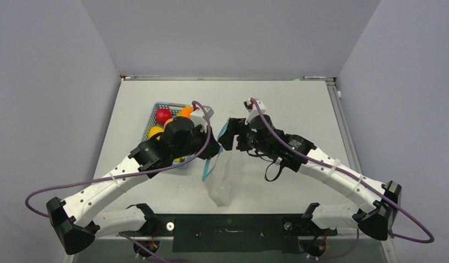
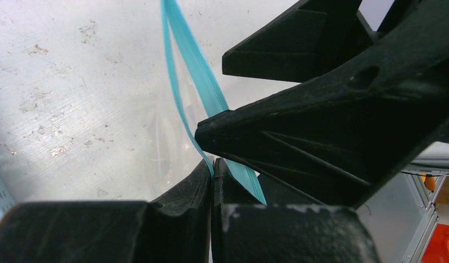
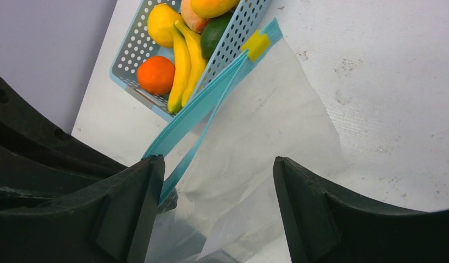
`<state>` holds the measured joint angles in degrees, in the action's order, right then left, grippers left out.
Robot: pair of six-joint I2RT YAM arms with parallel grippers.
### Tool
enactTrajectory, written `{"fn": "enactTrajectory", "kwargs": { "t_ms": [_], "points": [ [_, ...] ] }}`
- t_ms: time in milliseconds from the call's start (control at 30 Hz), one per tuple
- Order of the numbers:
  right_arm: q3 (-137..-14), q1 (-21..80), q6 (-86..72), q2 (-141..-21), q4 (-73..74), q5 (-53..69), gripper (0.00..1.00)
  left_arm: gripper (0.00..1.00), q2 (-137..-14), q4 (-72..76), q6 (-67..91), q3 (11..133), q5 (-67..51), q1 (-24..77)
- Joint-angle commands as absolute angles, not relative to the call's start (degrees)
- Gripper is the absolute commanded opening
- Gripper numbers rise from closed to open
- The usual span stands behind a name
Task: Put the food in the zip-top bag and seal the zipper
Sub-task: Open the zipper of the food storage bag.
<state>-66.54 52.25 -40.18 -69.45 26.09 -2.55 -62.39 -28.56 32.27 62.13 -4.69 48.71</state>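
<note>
The zip-top bag [image 1: 222, 183] lies crumpled on the table between the arms, its mouth lifted. Its light-blue zipper [image 3: 203, 101] is parted into two strips, with a yellow slider [image 3: 256, 45] at the far end. My left gripper [image 2: 213, 164] is shut on one zipper strip [image 2: 192, 60]. My right gripper [image 3: 217, 160] stands open over the bag's mouth. One strip meets its left fingertip [image 3: 154, 164] and the other passes just inside it. The food [image 3: 181, 55], a banana, an orange, a lemon, a green piece and others, sits in the basket.
The light-blue basket [image 1: 156, 107] stands on the table left of the bag, partly hidden under my left arm. Grey walls close in the table at the back and on both sides. In the top view the two grippers [image 1: 221, 141] nearly touch.
</note>
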Motion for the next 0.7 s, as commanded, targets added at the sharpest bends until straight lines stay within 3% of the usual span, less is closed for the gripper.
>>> {"fn": "enactTrajectory", "kwargs": {
  "t_ms": [0, 500, 667],
  "points": [
    [-66.6, 53.4, -40.7, -69.9, 25.1, -4.4, 0.72, 0.00, -60.5, -26.9, 31.5, 64.7, -3.9, 49.0],
    [-65.7, 54.6, -41.1, -70.0, 26.1, -3.6, 0.53, 0.00, -60.2, -30.4, 29.2, 66.0, 1.8, 49.3],
    [-65.6, 54.7, -41.6, -71.6, 25.5, -2.8, 0.30, 0.00, -60.6, -31.6, 28.0, 66.7, 4.7, 50.4]
  ]
}}
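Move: Straddling the right zipper lip, the open right fingers have one finger already inside the bag's mouth; that lip runs about 1 cm back, 1 cm left and 1 cm below the right hand point. The left lip, pinched in the left fingers, is roughly 2 cm back and 3 cm left, and the yellow tab some 8 cm ahead, 2 cm left and 3 cm lower. The fruit basket lies about 14 cm ahead, 25 cm left and 20 cm below. From the left hand, the right lip is about 1 cm ahead, 2 cm right and 1 cm lower. Closing from about three-quarters to two-fifths open, the right fingers narrow around the right zipper lip, one finger inside the mouth and one outside, while the hand eases down about 1 cm and slightly back and left to centre on it. The left hand keeps its pinch on the left lip and draws it some 1.5 cm left and a little forward, with a small counter-clockwise turn. ##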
